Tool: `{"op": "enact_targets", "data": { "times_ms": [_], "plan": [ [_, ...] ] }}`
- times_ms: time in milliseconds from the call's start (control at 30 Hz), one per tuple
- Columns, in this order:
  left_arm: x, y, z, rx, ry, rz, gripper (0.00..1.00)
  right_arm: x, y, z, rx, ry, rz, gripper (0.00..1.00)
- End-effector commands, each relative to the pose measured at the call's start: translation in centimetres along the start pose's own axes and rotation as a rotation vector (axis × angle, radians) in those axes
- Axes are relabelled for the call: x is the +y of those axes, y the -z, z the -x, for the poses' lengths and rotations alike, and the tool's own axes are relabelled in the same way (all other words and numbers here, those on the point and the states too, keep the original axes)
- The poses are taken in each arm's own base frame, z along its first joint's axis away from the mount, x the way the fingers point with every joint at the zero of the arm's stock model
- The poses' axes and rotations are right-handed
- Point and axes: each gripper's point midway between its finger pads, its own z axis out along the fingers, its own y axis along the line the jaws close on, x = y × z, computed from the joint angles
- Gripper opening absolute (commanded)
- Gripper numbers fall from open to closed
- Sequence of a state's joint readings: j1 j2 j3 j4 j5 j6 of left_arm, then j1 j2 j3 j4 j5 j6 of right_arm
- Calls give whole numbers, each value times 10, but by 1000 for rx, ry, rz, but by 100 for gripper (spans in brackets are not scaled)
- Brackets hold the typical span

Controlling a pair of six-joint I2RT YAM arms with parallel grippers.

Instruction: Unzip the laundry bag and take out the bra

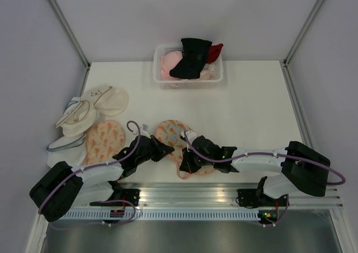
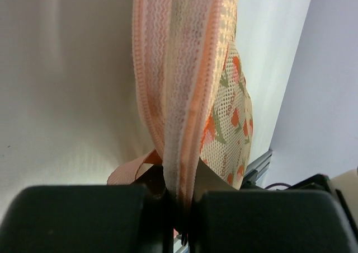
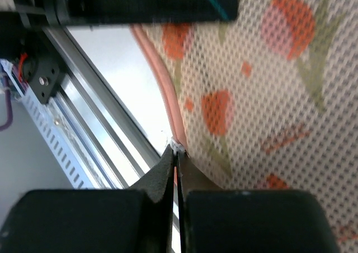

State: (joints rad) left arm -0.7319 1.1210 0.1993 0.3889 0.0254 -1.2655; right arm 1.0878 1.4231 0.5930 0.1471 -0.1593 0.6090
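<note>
The laundry bag (image 1: 170, 132), peach mesh with an orange-and-green print, lies near the table's front edge between both arms. My left gripper (image 1: 167, 150) is shut on its pink zipper edging (image 2: 184, 68), which rises in folded bands from between the fingers (image 2: 180, 200). On the bag's right side, my right gripper (image 1: 187, 162) is shut, its tips (image 3: 176, 152) pinching a small white piece at the pink edge of the mesh (image 3: 268, 96). The bra is hidden.
A white basket (image 1: 158, 68) at the back holds black, pink and red garments. A smaller orange printed pouch (image 1: 103, 141) and plain cream pouches (image 1: 106, 99) lie at the left. An aluminium rail (image 1: 190, 194) runs along the near edge.
</note>
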Motion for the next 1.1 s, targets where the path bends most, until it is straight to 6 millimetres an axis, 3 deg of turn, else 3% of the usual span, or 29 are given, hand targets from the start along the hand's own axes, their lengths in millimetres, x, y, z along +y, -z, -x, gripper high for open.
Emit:
{"op": "enact_targets", "data": {
  "times_ms": [0,133,167,233,267,367,533,733,833,867,900,933,967,1067],
  "plan": [
    [-5,-5,24,-107,-15,30,2,-6,13,-35,118,34,-34,0],
    [-6,-6,30,-110,-36,47,2,-19,23,-56,179,20,-114,1],
    [-4,-6,30,-98,-58,64,2,-35,28,-60,186,13,-199,1],
    [-8,-5,35,-97,-78,67,2,-49,35,-61,179,-12,-287,0],
    [-5,-5,36,-87,-113,77,2,-73,45,-61,165,-15,-428,1],
    [-10,-5,42,-62,-169,67,2,-102,69,-48,85,-48,-642,0],
    [-36,-28,41,51,-289,9,2,-118,84,-21,-50,-58,-779,0],
    [-72,-80,27,270,-414,-95,7,-116,66,-4,-97,-32,-752,1],
    [-60,-99,37,238,-407,-25,33,-111,58,2,-112,-38,-725,0],
    [-58,-100,38,230,-403,-8,56,-108,56,2,-110,-38,-710,0],
    [-56,-99,40,219,-396,7,64,-107,55,2,-107,-39,-701,1],
    [-44,-96,41,209,-371,61,70,-103,52,3,-105,-42,-680,1],
    [-48,-89,45,180,-366,64,77,-101,51,3,-103,-37,-668,0],
    [-18,-66,50,107,-316,185,82,-92,46,6,-107,-35,-608,1]
  ]
}}
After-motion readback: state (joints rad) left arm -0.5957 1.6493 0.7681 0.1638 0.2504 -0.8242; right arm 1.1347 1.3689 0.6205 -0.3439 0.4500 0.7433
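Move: The left hand already grips the trimmed edge of the laundry bag, whose middle lies about 7 cm to its right, 1 cm farther out and 3 cm below. The right hand already pinches the zip pull, some 8 cm back and 5 cm right of the left hand; from the right hand the bag's middle is about 9 cm ahead, 2 cm right and 3 cm below. The strap loop lies about 4 cm back from the right fingers, straight behind and 4 cm lower. The right hand keeps its pinch on the zip pull and draws it about 12 cm to the right, first dipping back a little, then coming forward to finish some 4 cm farther out and nearly 4 cm lower, its fingers tipping steeper and turning clockwise. The left hand, still gripping the bag's edge, carries it forward and then right as well, about 10 cm out and 6 cm across while turning some 20 degrees clockwise, then opens wide, lets go of the edge and eases slightly back and left. ##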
